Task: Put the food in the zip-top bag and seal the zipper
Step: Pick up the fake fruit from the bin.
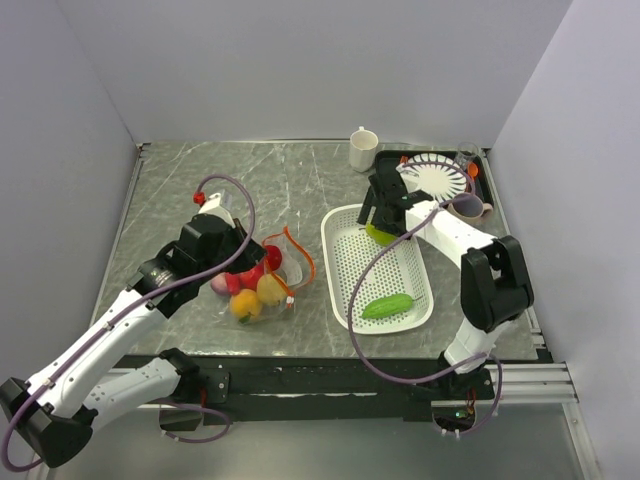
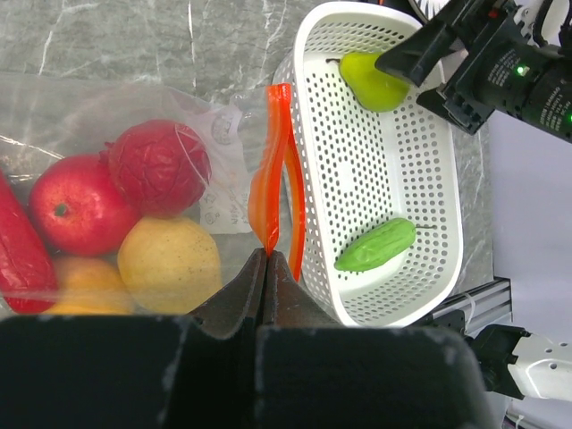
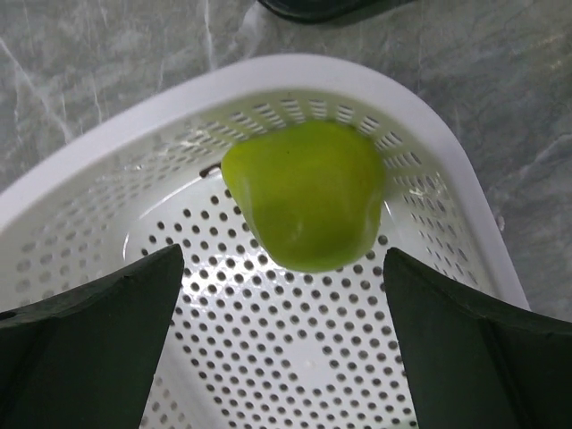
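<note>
The clear zip-top bag (image 1: pixel 258 290) lies at centre-left and holds a red chilli (image 2: pixel 18 250), red balls (image 2: pixel 71 206), a yellow ball (image 2: pixel 170 264) and an orange one (image 2: pixel 85 286). My left gripper (image 1: pixel 258 255) (image 2: pixel 265 255) is shut on the middle of one side of the orange-red zipper (image 2: pixel 273 170) (image 1: pixel 305 258). My right gripper (image 1: pixel 378 222) (image 3: pixel 284 259) is open just above a green fruit (image 3: pixel 304 192) (image 1: pixel 380 236) at the far end of the white basket (image 1: pixel 345 285). A green cucumber (image 1: pixel 388 306) (image 2: pixel 375 246) lies at the basket's near end.
A white mug (image 1: pixel 364 150) stands at the back. A striped plate (image 1: pixel 436 178) with orange cutlery (image 1: pixel 471 172) sits on a dark tray (image 1: pixel 392 160) at the back right, next to a purple cup (image 1: pixel 468 207). The basket (image 2: pixel 420 161) lies close to the zipper.
</note>
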Motion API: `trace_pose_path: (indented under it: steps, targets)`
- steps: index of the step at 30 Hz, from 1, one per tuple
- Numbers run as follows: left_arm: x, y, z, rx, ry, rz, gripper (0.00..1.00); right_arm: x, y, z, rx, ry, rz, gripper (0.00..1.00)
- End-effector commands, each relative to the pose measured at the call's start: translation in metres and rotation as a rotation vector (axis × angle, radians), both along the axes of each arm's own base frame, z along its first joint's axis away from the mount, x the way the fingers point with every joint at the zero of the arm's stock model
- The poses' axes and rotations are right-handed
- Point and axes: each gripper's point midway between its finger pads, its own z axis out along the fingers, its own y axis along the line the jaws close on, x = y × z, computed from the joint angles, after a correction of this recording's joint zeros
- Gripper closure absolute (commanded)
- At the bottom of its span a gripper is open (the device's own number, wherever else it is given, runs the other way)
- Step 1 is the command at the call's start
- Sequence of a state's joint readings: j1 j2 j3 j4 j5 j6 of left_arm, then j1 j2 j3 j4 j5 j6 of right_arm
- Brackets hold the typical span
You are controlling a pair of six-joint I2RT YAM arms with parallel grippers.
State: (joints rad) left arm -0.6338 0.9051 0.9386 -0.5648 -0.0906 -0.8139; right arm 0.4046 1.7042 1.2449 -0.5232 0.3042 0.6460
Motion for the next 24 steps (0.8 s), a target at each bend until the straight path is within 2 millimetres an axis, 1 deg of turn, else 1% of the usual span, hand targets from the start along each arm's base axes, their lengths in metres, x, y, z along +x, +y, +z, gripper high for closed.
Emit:
trace_pose_path:
  steps: [1, 3, 4, 7, 8, 9, 13, 20, 24]
  targets:
    - [0.004, -0.004, 0.011, -0.020, -0.034, -0.005, 0.99, 0.025, -0.004, 0.011, 0.023, -0.067, -0.124, 0.00]
    - [0.004, -0.003, 0.012, -0.020, -0.039, -0.002, 0.99, 0.027, -0.004, 0.009, 0.016, -0.055, -0.137, 0.00]
    - [0.004, -0.003, 0.013, -0.021, -0.040, -0.001, 0.99, 0.027, -0.007, 0.002, -0.004, -0.042, -0.154, 0.00]
    - [0.004, -0.003, 0.012, -0.020, -0.038, -0.003, 0.99, 0.026, -0.013, -0.007, -0.021, -0.037, -0.182, 0.00]
    - [0.004, -0.003, 0.011, -0.020, -0.035, -0.001, 0.99, 0.030, -0.010, -0.008, -0.007, -0.057, -0.171, 0.00]
    - [0.004, -0.004, 0.010, -0.020, -0.033, -0.005, 0.99, 0.025, -0.011, -0.016, -0.010, -0.038, -0.171, 0.00]
    - [0.004, -0.005, 0.011, -0.024, -0.034, -0.010, 0.99, 0.019, -0.022, -0.028, -0.047, -0.019, -0.217, 0.01]
    - [0.004, -0.004, 0.012, -0.018, -0.036, -0.010, 0.99, 0.020, -0.024, -0.046, -0.073, 0.030, -0.197, 0.01]
    - [0.004, -0.004, 0.012, -0.018, -0.036, -0.012, 0.99, 0.019, -0.021, -0.055, -0.062, 0.041, -0.179, 0.03]
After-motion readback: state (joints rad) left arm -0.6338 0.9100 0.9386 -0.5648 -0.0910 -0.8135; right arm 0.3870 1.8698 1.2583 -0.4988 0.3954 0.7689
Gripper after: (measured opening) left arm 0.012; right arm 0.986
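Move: The green pear lies just in front of the right hand, some 2 cm ahead and 1 cm to its left, about 7 cm below, at the far end of the white basket. The cucumber is around 16 cm back towards the base and 1 cm right of the hand; the striped plate stands about 16 cm ahead and 13 cm right. From the left hand the pear is roughly 11 cm ahead, 26 cm right and 15 cm lower. One wide-open finger comes down on each side of the green pear, the right one close against its side. The right hand sinks about 5.5 cm into the basket, first easing forward 1–2 cm, then drifting a little to the left as it drops faster, and turns some 10 degrees clockwise; the gripper doesn't close yet. ##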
